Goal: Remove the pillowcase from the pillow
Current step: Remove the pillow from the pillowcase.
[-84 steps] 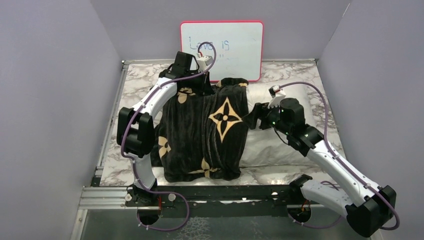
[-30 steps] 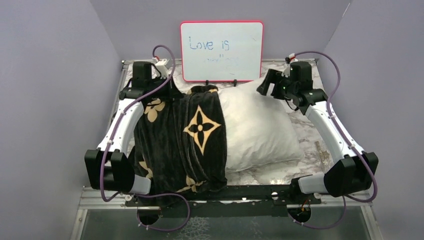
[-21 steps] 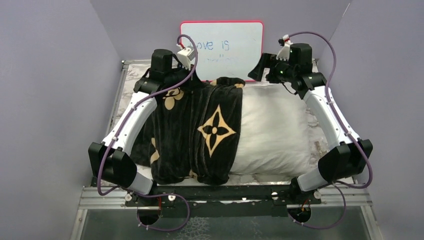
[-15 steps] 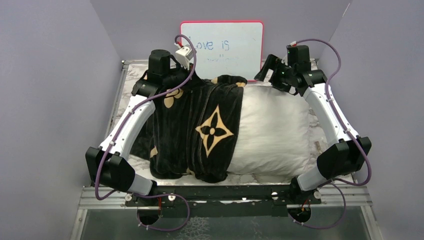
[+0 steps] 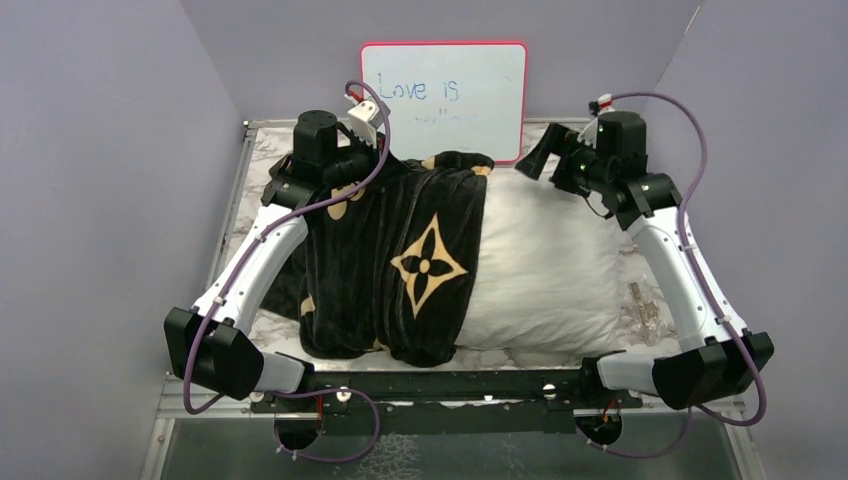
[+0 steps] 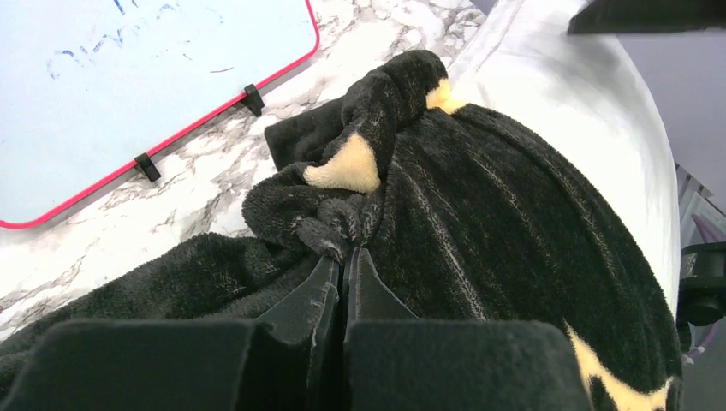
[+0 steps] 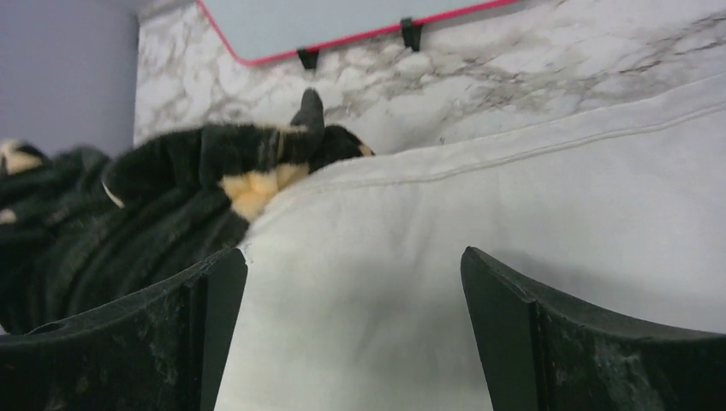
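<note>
The black pillowcase with tan flower motifs covers the left half of the white pillow, which lies flat on the table. My left gripper is at the far edge and shut on a bunched fold of the pillowcase; its fingertips are pressed together in the fabric. My right gripper hangs open over the pillow's far right corner. In the right wrist view its fingers stand wide apart above the bare pillow, with nothing between them, and the pillowcase lies to the left.
A pink-framed whiteboard leans against the back wall just behind both grippers. Purple walls close in the marble table on the left, right and back. A metal rail with the arm bases runs along the near edge.
The pillow still lies flat. My left gripper has lifted the pillowcase edge higher. My right gripper has opened wider and drawn back to the right.
</note>
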Tool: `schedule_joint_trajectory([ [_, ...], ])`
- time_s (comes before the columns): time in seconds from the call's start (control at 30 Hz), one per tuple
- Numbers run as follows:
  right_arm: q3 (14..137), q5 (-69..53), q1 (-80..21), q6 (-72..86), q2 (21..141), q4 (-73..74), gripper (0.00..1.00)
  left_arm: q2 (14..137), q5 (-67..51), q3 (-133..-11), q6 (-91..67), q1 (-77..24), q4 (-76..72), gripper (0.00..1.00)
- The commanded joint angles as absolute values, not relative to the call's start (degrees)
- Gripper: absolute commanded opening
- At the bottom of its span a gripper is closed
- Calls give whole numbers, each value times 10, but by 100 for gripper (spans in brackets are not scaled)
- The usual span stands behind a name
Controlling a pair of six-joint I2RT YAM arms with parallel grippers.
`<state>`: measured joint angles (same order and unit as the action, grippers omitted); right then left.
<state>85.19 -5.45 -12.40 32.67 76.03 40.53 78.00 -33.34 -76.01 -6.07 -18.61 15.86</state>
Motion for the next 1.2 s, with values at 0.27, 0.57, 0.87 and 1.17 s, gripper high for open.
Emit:
schedule_joint_trajectory([
  [0.27,597,-432,-128,-131,686,90,100,741,-352,-756,-69,-187,54,0],
  [0.57,754,-582,-128,-506,733,385,100,750,-353,-763,-68,-187,61,0],
  [0.87,838,-556,-128,-618,761,610,99,754,-346,-777,-53,-187,76,0],
  [1.17,740,-417,-146,-496,813,478,96,758,-369,-769,-78,-187,50,0],
])
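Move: The exposed white pillow's middle lies about 12 cm back from the open right hand, level with it left-right, and some 12 cm below. The pillowcase's hem has its middle roughly 13 cm to that hand's left, 11 cm back and 10 cm down. From the left hand, still pinching the pillowcase, the white part's middle is about 28 cm right, 13 cm back and 12 cm lower. Right hand swings about 10 cm back-left, turning 80 degrees counter-clockwise, dips, rises, then lowers open fingers onto pillow. ##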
